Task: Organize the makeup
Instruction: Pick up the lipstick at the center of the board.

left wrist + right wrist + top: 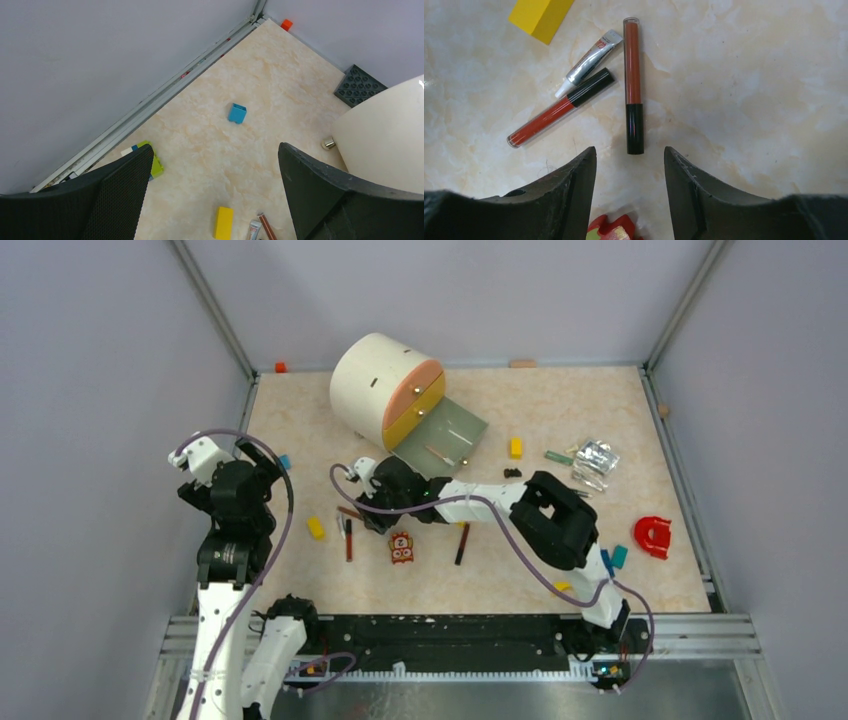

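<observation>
Three makeup pieces lie close together on the table: a brown tube with a black cap (pixel 633 85), a red tube with a black cap (pixel 555 113) and a small silver tube (pixel 587 61). My right gripper (pixel 629 156) hovers just short of the brown tube's cap, open, with nothing between its fingers. From above it (pixel 368 510) sits over the sticks (pixel 348 538). Another dark stick (pixel 462 543) lies alone to the right. My left gripper (pixel 215 150) is wide open and empty, raised at the left (pixel 258 468).
A round white cabinet (pixel 372 380) with peach and yellow drawers has a green drawer (pixel 455 425) pulled out. Near the sticks are a yellow block (pixel 540 17) and the red toy figure (pixel 402 547). A blue block (pixel 237 113), silver packets (pixel 597 458) and a red piece (pixel 653 536) lie around.
</observation>
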Tool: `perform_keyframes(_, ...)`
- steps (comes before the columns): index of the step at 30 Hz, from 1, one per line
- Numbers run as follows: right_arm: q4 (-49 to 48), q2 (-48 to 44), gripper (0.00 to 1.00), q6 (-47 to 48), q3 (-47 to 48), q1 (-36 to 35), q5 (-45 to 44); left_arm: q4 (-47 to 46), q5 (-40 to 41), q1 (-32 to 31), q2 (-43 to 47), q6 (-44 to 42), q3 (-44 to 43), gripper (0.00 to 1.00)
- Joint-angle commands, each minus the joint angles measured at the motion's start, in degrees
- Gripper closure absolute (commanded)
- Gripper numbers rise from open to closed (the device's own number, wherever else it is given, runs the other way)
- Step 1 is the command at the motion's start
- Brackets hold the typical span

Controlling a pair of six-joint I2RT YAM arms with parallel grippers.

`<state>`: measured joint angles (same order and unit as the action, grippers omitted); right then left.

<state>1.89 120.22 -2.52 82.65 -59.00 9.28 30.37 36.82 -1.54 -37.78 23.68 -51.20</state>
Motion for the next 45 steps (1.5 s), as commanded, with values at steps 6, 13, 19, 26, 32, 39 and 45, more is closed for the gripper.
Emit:
perform_keyframes(6,0.0,4.8,0.47,5.7,7.6,-0.4,-2.9,-2.4,-0.8,0.4,-0.1,-1.1,0.2,0.01)
perform_keyframes(13,0.8,7.3,0.48,7.0,8.5,-0.5,-1.7,-2.6,-1.0,0.4,-0.1,-1.3,0.3,0.01)
perform_keyframes(19,0.4,9.2,0.55,6.9,8.9,-1.3,-2.3,-2.6,-1.3,0.4,-0.4,-1.4,0.4,0.01)
perform_keyframes(26,-2.8,6.0,0.94,6.5,5.4,-1.6,-4.4,-2.7,-1.0,0.4,-0.2,-1.5,0.3,0.01)
perform_keyframes(32,-5.7,-4.0,1.00,5.7,0.0,-1.4,-6.7,-2.7,-1.0,0.5,-0.3,-1.5,0.3,0.01)
perform_keyframes(39,-7.1,-19.3,1.00,5.9,-10.7,-0.2,-7.4,-2.7,-1.3,0.5,-0.1,-1.5,0.4,0.01)
perform_keyframes(45,-4.0,-33.3,1.00,4.8,-20.9,3.1,-10.1,-2.6,-1.5,0.5,0.2,-1.6,0.5,0.01)
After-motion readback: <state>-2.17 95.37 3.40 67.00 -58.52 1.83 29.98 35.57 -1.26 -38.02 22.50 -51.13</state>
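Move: The lipstick's middle lies from the right hand about 3 cm ahead, 4 cm left and 3 cm below, its black cap end nearest the fingers. The dark-capped lipstick lies some 2 cm back and 6 cm left of the hand, the silver tube level with it and 8 cm left, the yellow block level and 13 cm left, the red owl 4 cm back and 5 cm right. From the left hand the lipstick is roughly 4 cm ahead, 18 cm right, 26 cm below. The right hand pinches the lipstick by its black cap: it eases about 2 cm forward and 2 cm left over it while sinking some 2 cm, then the half-open fingers shut. Keeping hold, it lifts about 14 cm and draws roughly 8 cm right and a little back, away from the silver tube, the fingers tilting upward some 10 degrees. ##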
